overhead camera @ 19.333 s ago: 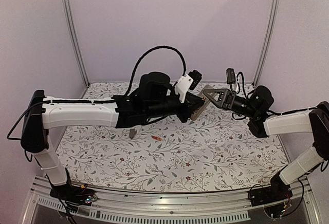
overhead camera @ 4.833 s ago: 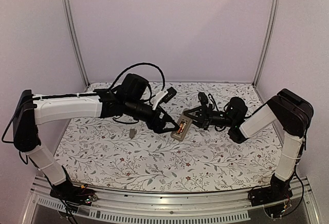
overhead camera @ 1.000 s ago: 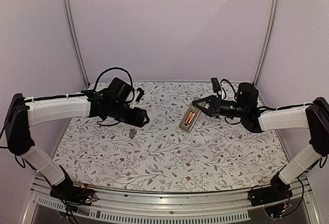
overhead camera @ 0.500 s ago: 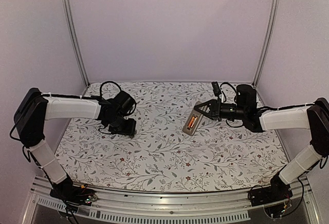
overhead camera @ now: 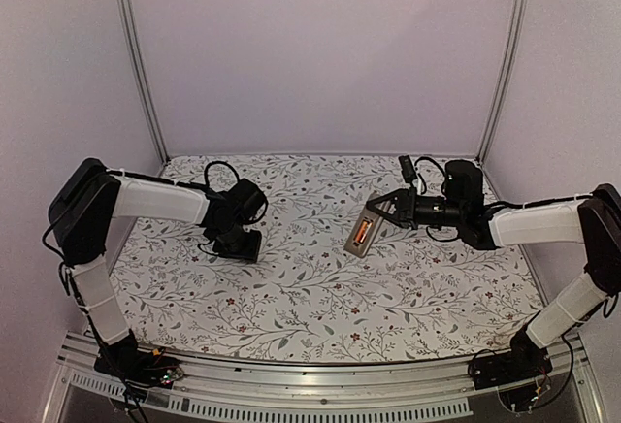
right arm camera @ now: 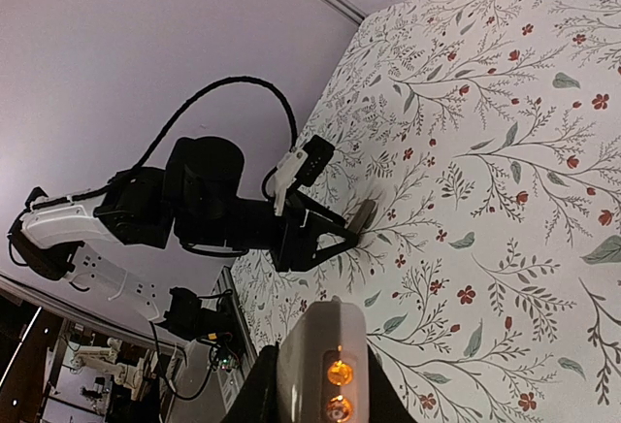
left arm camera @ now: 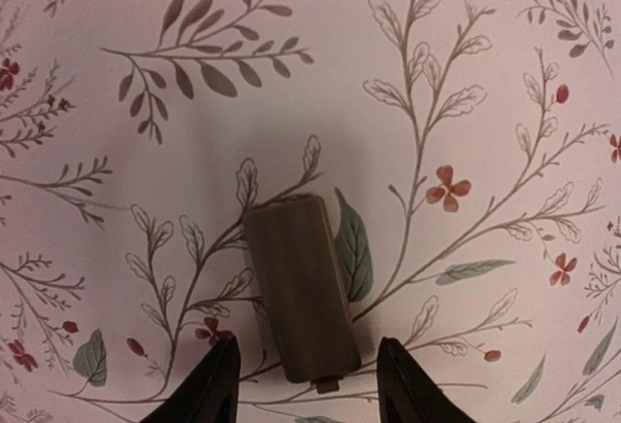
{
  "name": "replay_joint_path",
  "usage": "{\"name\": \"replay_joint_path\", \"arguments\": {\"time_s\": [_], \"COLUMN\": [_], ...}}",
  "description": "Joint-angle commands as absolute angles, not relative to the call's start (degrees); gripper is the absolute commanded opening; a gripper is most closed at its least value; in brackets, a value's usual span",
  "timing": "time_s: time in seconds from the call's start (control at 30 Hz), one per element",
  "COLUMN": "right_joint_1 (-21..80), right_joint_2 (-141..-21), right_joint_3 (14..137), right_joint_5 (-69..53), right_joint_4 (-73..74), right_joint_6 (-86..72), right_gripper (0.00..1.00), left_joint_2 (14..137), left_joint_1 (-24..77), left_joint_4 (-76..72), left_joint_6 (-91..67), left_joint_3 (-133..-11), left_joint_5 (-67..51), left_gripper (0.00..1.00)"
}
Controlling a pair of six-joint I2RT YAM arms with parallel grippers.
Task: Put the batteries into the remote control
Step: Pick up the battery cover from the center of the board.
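Note:
My right gripper (overhead camera: 385,211) is shut on the remote control (overhead camera: 360,232), holding it tilted above the table's middle with its open back facing up. Two orange batteries (overhead camera: 364,229) sit in its compartment; the right wrist view shows the batteries (right arm camera: 339,389) glowing in the remote control (right arm camera: 312,345) between my right gripper (right arm camera: 315,389) fingers. My left gripper (overhead camera: 244,245) points down at the table on the left. A small flat grey plastic piece (left arm camera: 299,289) lies on the cloth, its near end between the open fingers (left arm camera: 215,389) of my left gripper (left arm camera: 309,386). Neither finger touches it.
A floral cloth (overhead camera: 320,297) covers the table. Metal posts (overhead camera: 136,54) stand at the back corners, with plain walls behind. A metal rail (overhead camera: 320,384) runs along the near edge by the arm bases.
My left arm has drawn in and come down over the grey piece, and its jaws have opened around it. The right arm holds the remote almost where it was.

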State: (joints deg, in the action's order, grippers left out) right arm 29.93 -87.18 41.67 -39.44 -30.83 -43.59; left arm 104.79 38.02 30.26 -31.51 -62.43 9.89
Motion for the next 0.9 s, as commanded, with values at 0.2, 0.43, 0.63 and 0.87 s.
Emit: {"name": "replay_joint_path", "arguments": {"time_s": [0.2, 0.43, 0.63, 0.87], "right_joint_1": [29.53, 29.49, 29.53, 29.53], "right_joint_2": [-88.31, -88.51, -89.09, -90.77], "right_joint_3": [42.0, 42.0, 41.92, 41.24], "right_joint_5": [-39.33, -39.31, -39.64, -39.86], "right_joint_4": [-31.2, -31.23, -31.56, -35.04], "right_joint_6": [-42.8, -42.8, -43.02, -45.82], "right_gripper": [0.0, 0.0, 0.0, 0.0], "left_joint_2": [109.04, 109.86, 108.24, 101.24], "left_joint_1": [37.55, 37.03, 36.9, 41.09], "left_joint_4": [31.27, 31.51, 30.66, 31.42], "left_joint_6": [-30.33, -30.33, -29.23, -24.15], "left_joint_3": [-65.63, -65.63, -65.32, -66.45], "left_joint_5": [12.06, 12.47, 10.8, 10.39], "left_gripper": [0.39, 0.3, 0.2, 0.17]}}
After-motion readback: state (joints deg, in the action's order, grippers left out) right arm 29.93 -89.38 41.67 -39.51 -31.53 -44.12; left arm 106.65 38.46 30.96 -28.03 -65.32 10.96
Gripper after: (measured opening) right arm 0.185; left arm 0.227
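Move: The battery cover lies flat on the board, its near end just inside the left hand's half-open fingers; its middle is about 3 cm ahead of that hand, level sideways and roughly 1 cm lower. The remote control, held in the right fingers, is some 26 cm to the left hand's right, about level ahead and 12 cm higher. From the right hand the cover lies about 31 cm left, 3 cm ahead and 18 cm below. The battery cover is pinched by its sides near its near end: the left hand eases about 1 cm forward and slightly down over it while the fingers close from half open to about a quarter, then starts upward by some 1 cm, drifting a little right. The right hand keeps its grip on the remote control, sinking just over 1 cm. ##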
